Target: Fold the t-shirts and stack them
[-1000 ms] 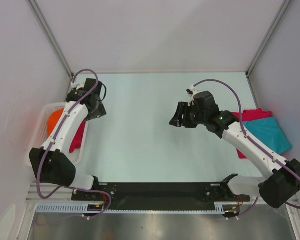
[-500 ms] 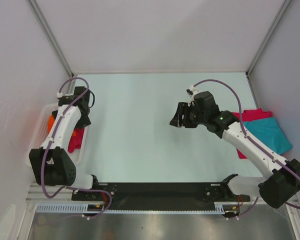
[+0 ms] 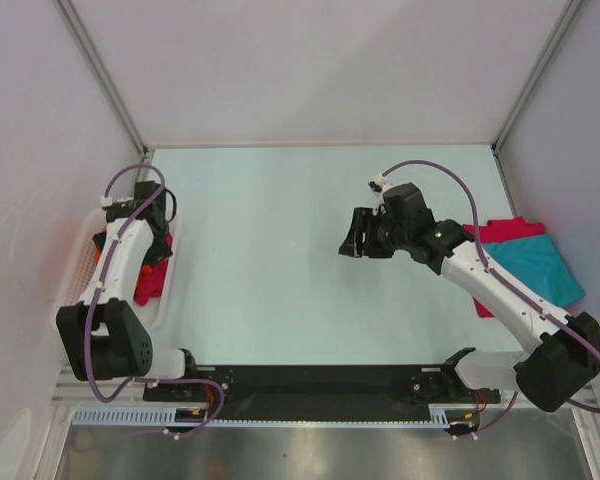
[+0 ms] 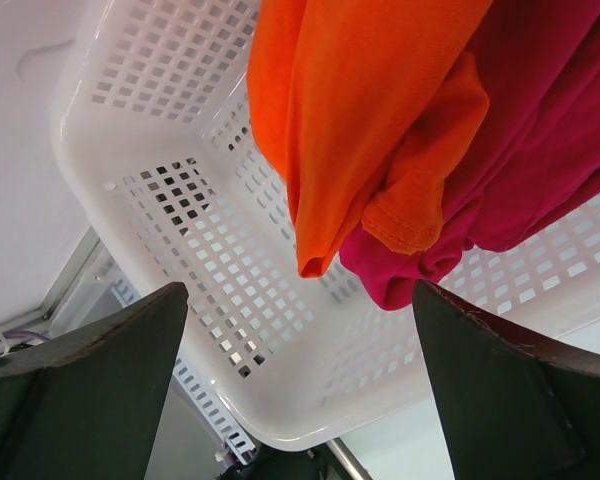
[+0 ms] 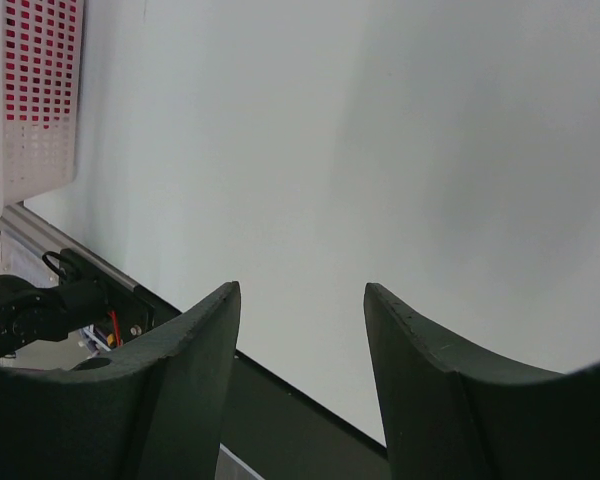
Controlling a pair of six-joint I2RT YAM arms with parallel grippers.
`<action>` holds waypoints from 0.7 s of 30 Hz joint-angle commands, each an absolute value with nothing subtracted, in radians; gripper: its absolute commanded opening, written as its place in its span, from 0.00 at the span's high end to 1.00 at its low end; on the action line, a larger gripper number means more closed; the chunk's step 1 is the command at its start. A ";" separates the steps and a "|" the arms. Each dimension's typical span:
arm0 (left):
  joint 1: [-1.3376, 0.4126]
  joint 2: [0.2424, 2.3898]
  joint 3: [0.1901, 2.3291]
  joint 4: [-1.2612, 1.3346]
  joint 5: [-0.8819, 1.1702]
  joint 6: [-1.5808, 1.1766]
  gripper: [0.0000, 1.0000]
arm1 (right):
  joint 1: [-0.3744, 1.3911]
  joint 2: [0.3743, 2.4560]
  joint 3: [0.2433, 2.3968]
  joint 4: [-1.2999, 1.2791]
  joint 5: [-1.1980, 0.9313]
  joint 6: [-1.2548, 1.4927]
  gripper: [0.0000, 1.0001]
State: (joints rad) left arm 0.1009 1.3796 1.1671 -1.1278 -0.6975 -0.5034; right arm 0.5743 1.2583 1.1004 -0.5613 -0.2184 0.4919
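Note:
A bright orange t-shirt and a crimson t-shirt lie bunched together in the white mesh basket. My left gripper is open and empty, just above them over the basket. In the top view the left gripper is over the basket, with orange cloth and crimson cloth showing beside it. A folded teal t-shirt lies on a crimson one at the right edge. My right gripper is open and empty above the table's middle; it also shows in the right wrist view.
The pale table is ringed by white walls with metal corner posts. A black rail runs along the near edge between the arm bases. The basket's side shows at the upper left of the right wrist view.
My left arm has swung left from beside the basket to over it, closer to the orange and crimson cloth. The right arm has barely moved.

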 commanded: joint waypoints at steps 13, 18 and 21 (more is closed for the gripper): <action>0.224 1.448 1.180 -0.976 -0.560 -0.437 0.01 | 0.575 1.272 1.157 -0.571 -0.224 0.449 0.42; 0.253 1.531 1.221 -0.954 -0.557 -0.430 0.00 | 0.566 1.276 1.166 -0.577 -0.219 0.446 0.42; 0.276 1.552 1.235 -0.945 -0.558 -0.419 0.00 | 0.558 1.281 1.172 -0.581 -0.215 0.442 0.42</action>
State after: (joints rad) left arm 0.2413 1.5379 1.1790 -0.9867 -0.5602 -0.4427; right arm 0.5694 1.2739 1.1244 -0.5732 -0.2180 0.4648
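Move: The orange t-shirt lies in the white basket, its middle about 5 cm ahead of the left hand, 5 cm to its left and some 10 cm below. The crimson t-shirt lies beside it, roughly 4 cm ahead and 3 cm to the hand's right, at much the same depth. The basket's middle is about 3 cm ahead and 4 cm left, again 10 cm down. From the right hand the orange shirt lies some 48 cm left, 1 cm ahead and 14 cm below. Lower the left gripper about 4 cm into the basket towards the near end of the orange t-shirt, gently at first and faster later, easing some 2 cm forward and 2 cm left as it sinks. Tip the fingers 5 to 10 degrees steeper and keep them wide open, one either side of the shirt's hanging tip, the one on the crimson side coming close to the folded orange cuff. ##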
